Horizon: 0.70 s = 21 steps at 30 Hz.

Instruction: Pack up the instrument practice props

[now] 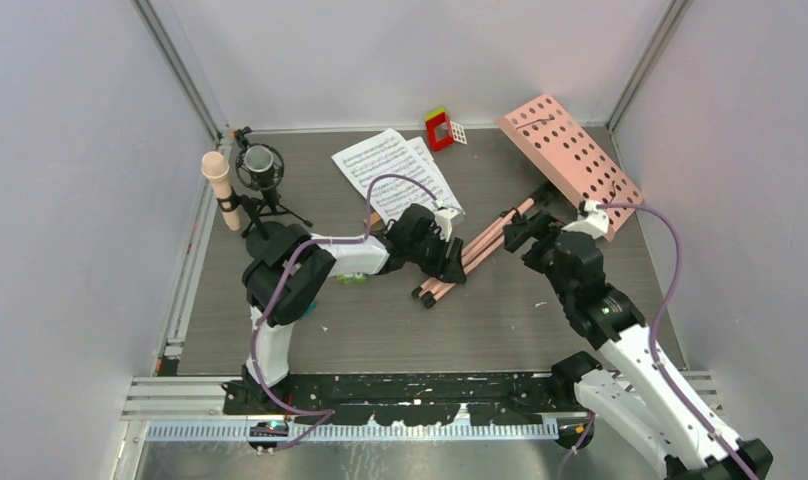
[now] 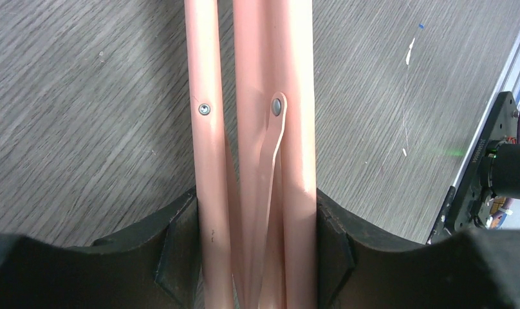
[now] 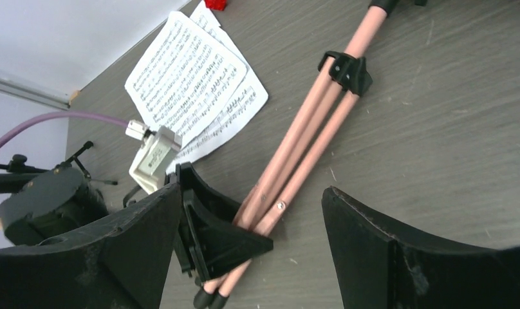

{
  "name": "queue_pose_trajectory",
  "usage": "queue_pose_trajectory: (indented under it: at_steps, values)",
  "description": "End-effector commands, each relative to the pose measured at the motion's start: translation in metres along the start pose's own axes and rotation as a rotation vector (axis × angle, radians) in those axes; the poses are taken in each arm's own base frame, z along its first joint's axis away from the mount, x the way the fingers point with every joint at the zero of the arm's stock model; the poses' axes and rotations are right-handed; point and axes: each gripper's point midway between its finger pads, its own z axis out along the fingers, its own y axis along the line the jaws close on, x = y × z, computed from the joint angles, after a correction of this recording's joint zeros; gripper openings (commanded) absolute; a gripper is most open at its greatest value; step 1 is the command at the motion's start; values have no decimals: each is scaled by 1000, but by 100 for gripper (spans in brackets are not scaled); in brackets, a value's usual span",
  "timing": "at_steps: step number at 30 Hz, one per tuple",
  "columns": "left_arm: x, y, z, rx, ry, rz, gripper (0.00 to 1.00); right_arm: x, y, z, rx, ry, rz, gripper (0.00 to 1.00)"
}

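Observation:
The pink music stand lies folded on the table, its perforated desk (image 1: 570, 160) at the back right and its bundled legs (image 1: 480, 245) running toward the middle. My left gripper (image 1: 448, 262) is opening around those legs (image 2: 257, 129), its fingers on either side of the outer tubes (image 2: 256, 257). My right gripper (image 1: 525, 238) hovers open over the stand's upper shaft, nothing between its fingers (image 3: 251, 206). The legs (image 3: 309, 122) lie on the table beyond it. White sheet-music pages (image 1: 395, 170) (image 3: 193, 90) lie behind the left gripper. The beige-pink microphone (image 1: 220, 185) stands at the far left.
A black microphone on a small tripod (image 1: 260, 168) stands next to the beige-pink one. A red, yellow and green toy block (image 1: 438, 128) sits by the back wall. A small green piece (image 1: 352, 278) lies under the left arm. Walls enclose the table on three sides.

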Motion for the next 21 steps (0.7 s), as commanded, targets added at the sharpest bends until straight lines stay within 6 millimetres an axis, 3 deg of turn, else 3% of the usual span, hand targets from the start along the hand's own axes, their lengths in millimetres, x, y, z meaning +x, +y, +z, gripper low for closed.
queue_pose_trajectory:
  at_steps: [1, 2, 4, 5, 14, 18, 21]
  values:
    - [-45, 4, -9, -54, -146, 103, 56, 12, -21, -28, 39, 50, 14, 84]
    - [-47, 2, -11, -51, -156, 108, 73, 11, -22, -33, 35, 46, 23, 84]
    - [-51, -3, -15, -39, -170, 117, 97, 9, -24, -41, 25, 31, 43, 83]
    - [-54, -6, -17, -34, -177, 121, 99, 9, -25, -44, 23, 25, 50, 83]
    - [-81, -24, -44, -61, -247, 163, 100, 0, -31, -58, 57, 9, 49, 83]
    - [-89, -19, -61, -144, -266, 174, 100, -3, -35, -61, 101, 15, 64, 83]
    - [-99, -10, -85, -255, -319, 153, 100, -2, -38, -61, 143, 42, 61, 85]
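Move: In the left hand's grip near their feet end, the folded stand legs have their middle about 8 cm ahead and 8 cm right of that hand. From there too, the black collar is some 15 cm ahead and 14 cm right, and the music sheets 24 cm ahead and 13 cm left. The empty right hand has the legs' middle 9 cm ahead, 4 cm left and 17 cm below, the collar 17 cm ahead and 2 cm right, equally low. Letting go of the folded legs, the left fingers spread fully, and that hand lifts about 8 cm with some 3 cm of forward travel, its fingertips swinging forward by roughly 15 degrees. The right hand, open and clear of everything, keeps backing away from the legs, about 6 cm back and 3 cm right, slowing as it goes. ##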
